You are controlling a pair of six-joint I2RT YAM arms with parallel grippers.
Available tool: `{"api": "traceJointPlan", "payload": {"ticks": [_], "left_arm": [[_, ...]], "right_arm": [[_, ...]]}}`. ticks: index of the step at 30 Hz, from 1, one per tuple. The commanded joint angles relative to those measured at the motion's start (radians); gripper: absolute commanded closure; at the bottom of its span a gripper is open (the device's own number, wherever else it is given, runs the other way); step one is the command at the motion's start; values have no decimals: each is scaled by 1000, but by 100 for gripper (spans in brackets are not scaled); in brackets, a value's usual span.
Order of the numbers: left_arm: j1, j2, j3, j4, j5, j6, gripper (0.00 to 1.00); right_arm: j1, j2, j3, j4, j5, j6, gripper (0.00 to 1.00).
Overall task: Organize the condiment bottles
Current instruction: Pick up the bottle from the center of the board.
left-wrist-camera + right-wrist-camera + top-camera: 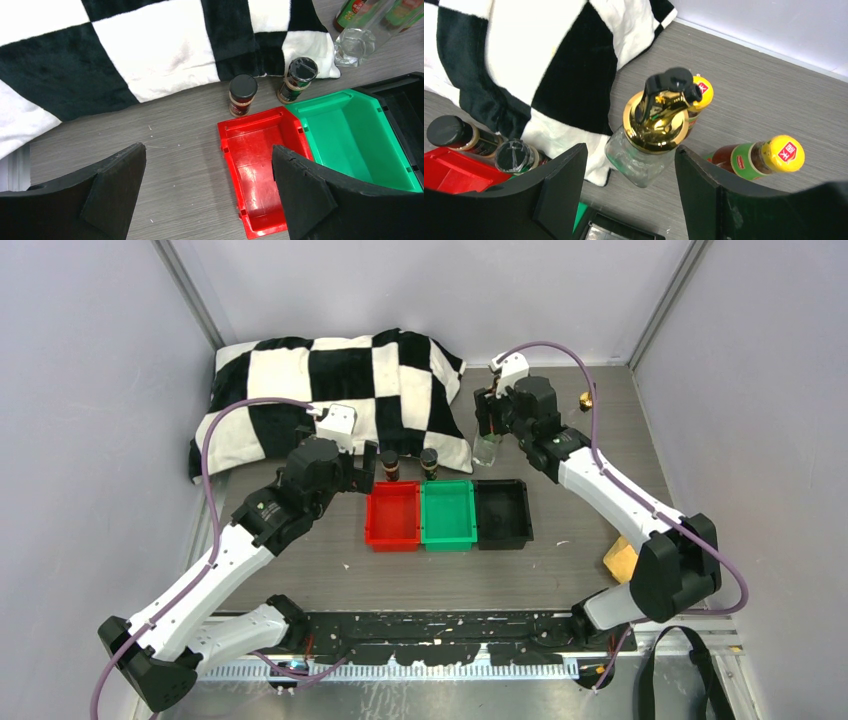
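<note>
A tall clear glass bottle (644,160) with a gold pourer top (659,120) stands by the pillow's corner. My right gripper (630,150) is open just above it, one finger on each side of the top, with a gap showing on the left. Two reddish-brown bottles with yellow caps (700,90) (764,156) stand behind and to the right of it. Two short dark black-capped bottles (243,94) (298,79) stand just behind the red tray (260,150) and green tray (350,135). My left gripper (209,170) hangs open and empty over the table at the red tray's left edge.
The red tray (393,515), green tray (447,515) and black tray (502,512) sit side by side mid-table. A black-and-white checkered pillow (330,390) fills the back left. Another clear glass bottle with a gold pourer top stands at the back right, and a tan object (620,558) sits near the right arm's base.
</note>
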Motion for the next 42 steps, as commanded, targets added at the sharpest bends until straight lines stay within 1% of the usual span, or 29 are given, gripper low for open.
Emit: {"api": "traceJointPlan", "payload": {"ticks": [1,6,13,18,22,26,28,29,31,37,42], "left_arm": [[-4,-14,-2,48,13,-7,3],[-4,-11,-4,47,18,-6,3],[-4,-9,-5,48,21,-6,3],[-4,-7,-6,49,23,-5,3],[-4,-6,-5,49,26,-5,3],[-4,-4,-5,49,27,-6,3],[-4,-3,-5,49,29,-6,3],[-4,-3,-5,49,30,-6,3],[-4,-1,-5,49,29,-6,3],[-4,1,-6,49,29,-6,3],[-4,3,-5,50,29,-6,3]], "right_arm": [[5,21,61,99,12,-23,30],[5,32,43,174,24,-20,34],[6,53,25,232,37,-12,39],[6,65,23,246,47,-12,41],[5,71,18,252,55,-13,45],[5,72,9,256,67,-12,48],[5,71,3,258,69,-12,51],[4,73,3,258,73,-11,54],[4,75,4,257,76,-10,64],[4,87,16,246,87,-9,98],[4,87,25,242,87,-9,99]]}}
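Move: The glass bottle with the gold spout stands almost straight ahead of the right hand, its middle some 4 cm out and 8 cm below. From this hand one yellow-capped sauce bottle is about 9 cm ahead and 2 cm right, another 7 cm ahead and 8 cm right; the nearer spice jar is 11 cm left and level with it, the black tray 8 cm back and 3 cm right. From the left hand the glass bottle lies roughly 17 cm ahead, 25 cm right and 10 cm below. The right hand reaches forward about 3.5 cm to bring its part-open fingers round the glass bottle's neck, rising some 1.5 cm as the wrist tips the fingers up by just under 10 degrees. The fingers narrow steadily during the reach and, with the hand nearly at a stop, pinch the neck at the gold collar and keep squeezing, with no lift yet. ##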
